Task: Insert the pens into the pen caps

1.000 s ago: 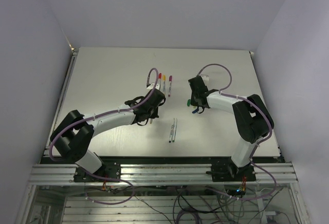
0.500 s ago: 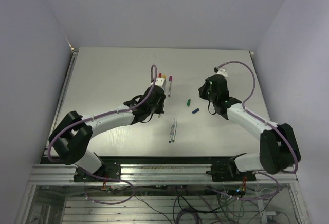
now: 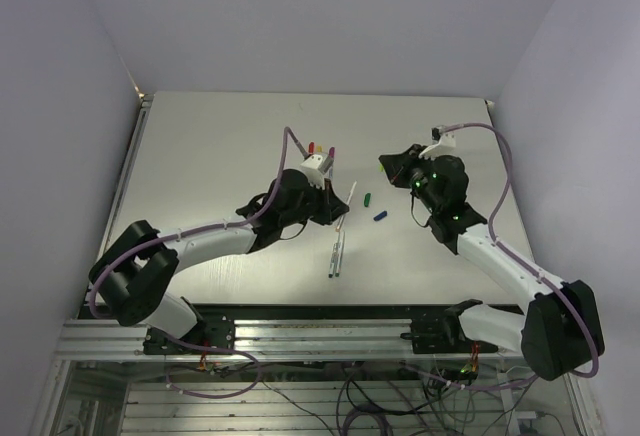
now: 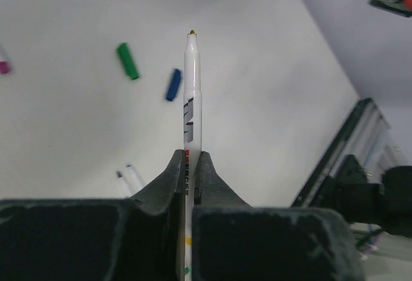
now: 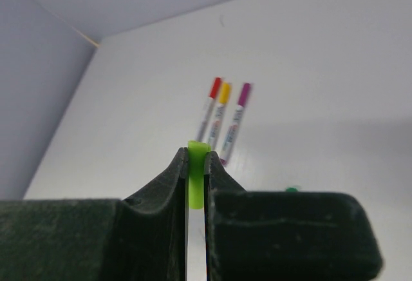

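My left gripper (image 3: 338, 214) (image 4: 190, 155) is shut on an uncapped white pen (image 3: 350, 196) (image 4: 191, 94), whose bare tip points up and away toward the right arm. My right gripper (image 3: 385, 164) (image 5: 196, 151) is shut on a lime-green pen cap (image 5: 197, 171), held above the table. The two grippers face each other a short way apart. On the table between them lie a dark green cap (image 3: 368, 198) (image 4: 127, 60) and a blue cap (image 3: 380, 216) (image 4: 172, 84). Two more uncapped pens (image 3: 335, 254) (image 4: 129, 178) lie side by side nearer the bases.
Three capped pens, red (image 5: 210, 104), yellow (image 5: 219, 108) and magenta (image 5: 237, 116), lie in a row at mid-table, partly hidden behind the left arm in the top view. Purple cables loop over both arms. Walls bound the table on the left, right and far sides.
The right gripper has risen from the loose caps with the lime-green cap. The left gripper has swung right, bringing its pen out toward the right gripper.
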You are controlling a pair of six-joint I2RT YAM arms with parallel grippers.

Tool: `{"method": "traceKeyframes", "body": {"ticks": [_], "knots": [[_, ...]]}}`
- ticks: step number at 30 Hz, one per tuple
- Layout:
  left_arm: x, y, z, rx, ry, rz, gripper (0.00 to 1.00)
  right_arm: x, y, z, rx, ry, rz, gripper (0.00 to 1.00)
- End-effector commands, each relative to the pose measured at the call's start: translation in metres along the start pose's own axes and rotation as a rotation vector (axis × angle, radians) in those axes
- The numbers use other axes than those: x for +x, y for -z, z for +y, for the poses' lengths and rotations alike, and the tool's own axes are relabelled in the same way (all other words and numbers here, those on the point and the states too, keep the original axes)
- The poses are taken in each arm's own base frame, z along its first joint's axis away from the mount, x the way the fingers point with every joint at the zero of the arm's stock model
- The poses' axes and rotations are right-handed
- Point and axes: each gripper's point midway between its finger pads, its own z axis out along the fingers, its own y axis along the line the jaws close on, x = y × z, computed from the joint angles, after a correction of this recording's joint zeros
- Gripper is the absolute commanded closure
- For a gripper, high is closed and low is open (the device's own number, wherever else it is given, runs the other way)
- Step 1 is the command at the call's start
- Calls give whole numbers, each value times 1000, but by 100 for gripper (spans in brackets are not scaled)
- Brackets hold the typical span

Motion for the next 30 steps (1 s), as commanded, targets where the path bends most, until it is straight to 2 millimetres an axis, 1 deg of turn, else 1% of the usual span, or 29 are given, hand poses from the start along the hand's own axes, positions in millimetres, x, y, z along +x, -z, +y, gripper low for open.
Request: {"method": "traceKeyframes", "body": {"ticks": [1, 4, 7, 12, 18, 30], "knots": [[-35, 11, -55, 260, 20, -113, 93, -29, 8, 30, -144, -31, -108, 100], [-39, 14, -65, 312, 23, -128, 93, -33, 11, 38, -181, -47, -127, 100], [-41, 16, -69, 334, 26, -137, 93, -35, 13, 43, -207, -65, -134, 100], [-45, 19, -74, 357, 35, -159, 93, -30, 16, 44, -223, -87, -127, 100], [-45, 19, -73, 353, 42, -162, 93, -25, 16, 45, -231, -108, -110, 100], [-45, 15, -65, 302, 35, -160, 93, -32, 22, 52, -270, -160, -141, 100]]}}
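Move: The lime pen cap, already held by the right hand, sits about 8 cm ahead, 9 cm right and 6 cm above the left hand, which grips the pen. From the right hand, the pen's tip is some 6 cm left and 4 cm back, about level in height. On the table about 15 cm below the left hand, the green cap lies 10 cm ahead and 8 cm right, the blue cap 6 cm ahead and 11 cm right. Both hands rise, left about 6 cm, right 4, bringing the gripped pen sideways towards the gripped lime cap. ##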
